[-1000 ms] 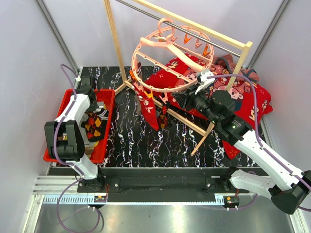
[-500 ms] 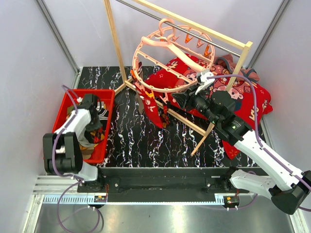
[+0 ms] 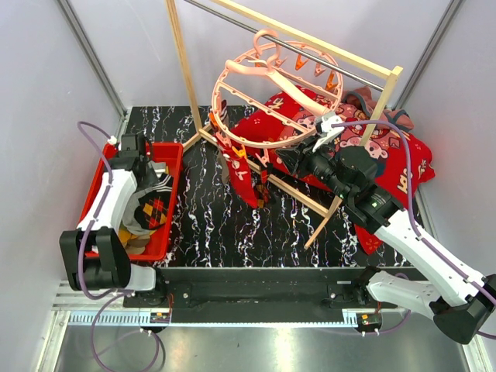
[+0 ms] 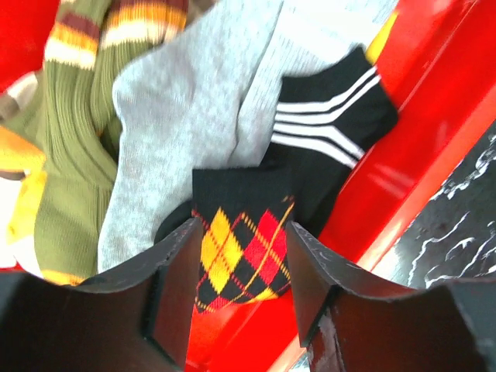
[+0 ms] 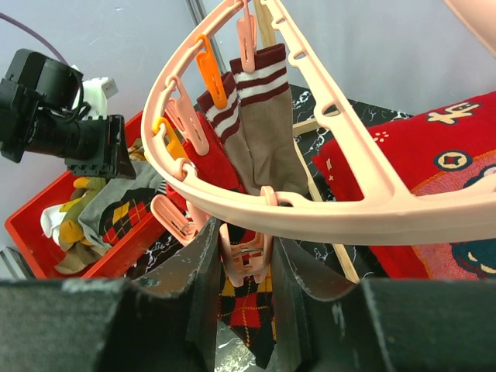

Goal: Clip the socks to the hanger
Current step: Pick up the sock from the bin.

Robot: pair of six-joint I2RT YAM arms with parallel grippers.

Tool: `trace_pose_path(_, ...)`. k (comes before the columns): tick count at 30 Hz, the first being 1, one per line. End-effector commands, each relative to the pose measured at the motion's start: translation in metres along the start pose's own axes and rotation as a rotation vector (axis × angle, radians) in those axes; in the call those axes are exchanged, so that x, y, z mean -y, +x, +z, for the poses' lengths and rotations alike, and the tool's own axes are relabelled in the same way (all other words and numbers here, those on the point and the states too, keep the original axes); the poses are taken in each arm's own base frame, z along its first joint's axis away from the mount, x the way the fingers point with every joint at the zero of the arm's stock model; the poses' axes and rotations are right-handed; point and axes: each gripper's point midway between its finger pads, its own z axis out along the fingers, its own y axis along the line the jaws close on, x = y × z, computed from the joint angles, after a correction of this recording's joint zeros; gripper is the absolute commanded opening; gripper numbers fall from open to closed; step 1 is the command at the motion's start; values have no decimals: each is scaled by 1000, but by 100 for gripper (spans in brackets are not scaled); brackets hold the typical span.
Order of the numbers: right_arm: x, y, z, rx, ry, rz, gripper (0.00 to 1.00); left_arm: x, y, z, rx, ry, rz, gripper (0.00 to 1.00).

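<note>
The pink ring hanger [image 3: 219,85] hangs from the rack's bar. A red sock [image 3: 239,174] and taupe socks with maroon stripes [image 5: 263,132] are clipped to it. My right gripper [image 5: 242,263] is shut on a pink clip [image 5: 249,249] under the ring. Just below that clip hangs a dark argyle sock [image 5: 252,310]. My left gripper [image 4: 240,232] is open above the red bin [image 4: 434,101]. Between its fingers shows another argyle sock [image 4: 236,248], untouched. Grey [image 4: 178,116], olive [image 4: 70,155] and black white-striped [image 4: 333,124] socks lie around it.
The pale wooden rack frame [image 3: 180,70] stands across the back, with one leg [image 3: 325,221] slanting over the black marbled table. A big red cartoon-printed cloth [image 3: 387,155] lies at the right under my right arm. The bin [image 3: 172,155] sits at the left wall.
My left gripper has opened and its wrist is still over the bin. The argyle sock lies in the bin. The right arm has stayed on the clip.
</note>
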Motion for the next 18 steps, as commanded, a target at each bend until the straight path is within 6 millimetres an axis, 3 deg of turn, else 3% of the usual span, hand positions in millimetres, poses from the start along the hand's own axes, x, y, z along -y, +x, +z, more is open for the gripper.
trace_pose_path(1,1,-18,-5,65,7,-23,0,5,-4,12,-25,-9,-10,51)
trace_pose_path(18,4,-12,-4,55,17,-25,0,1,20,59,-113,-91,37,49)
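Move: The argyle sock lies almost straight below the left hand, about 9 cm down in the bin and 1 cm to the right. From this hand the white-striped sock is some 8 cm ahead and 5 cm right, the gray sock 7 cm ahead and 5 cm left, and the olive sock level and 11 cm left, all at about that depth. From the right hand the argyle sock lies roughly 40 cm left, level, and 33 cm below. The left hand sinks about 5 cm towards the argyle sock's cuff, fingers still half open, tipping some 10 degrees steeper. ##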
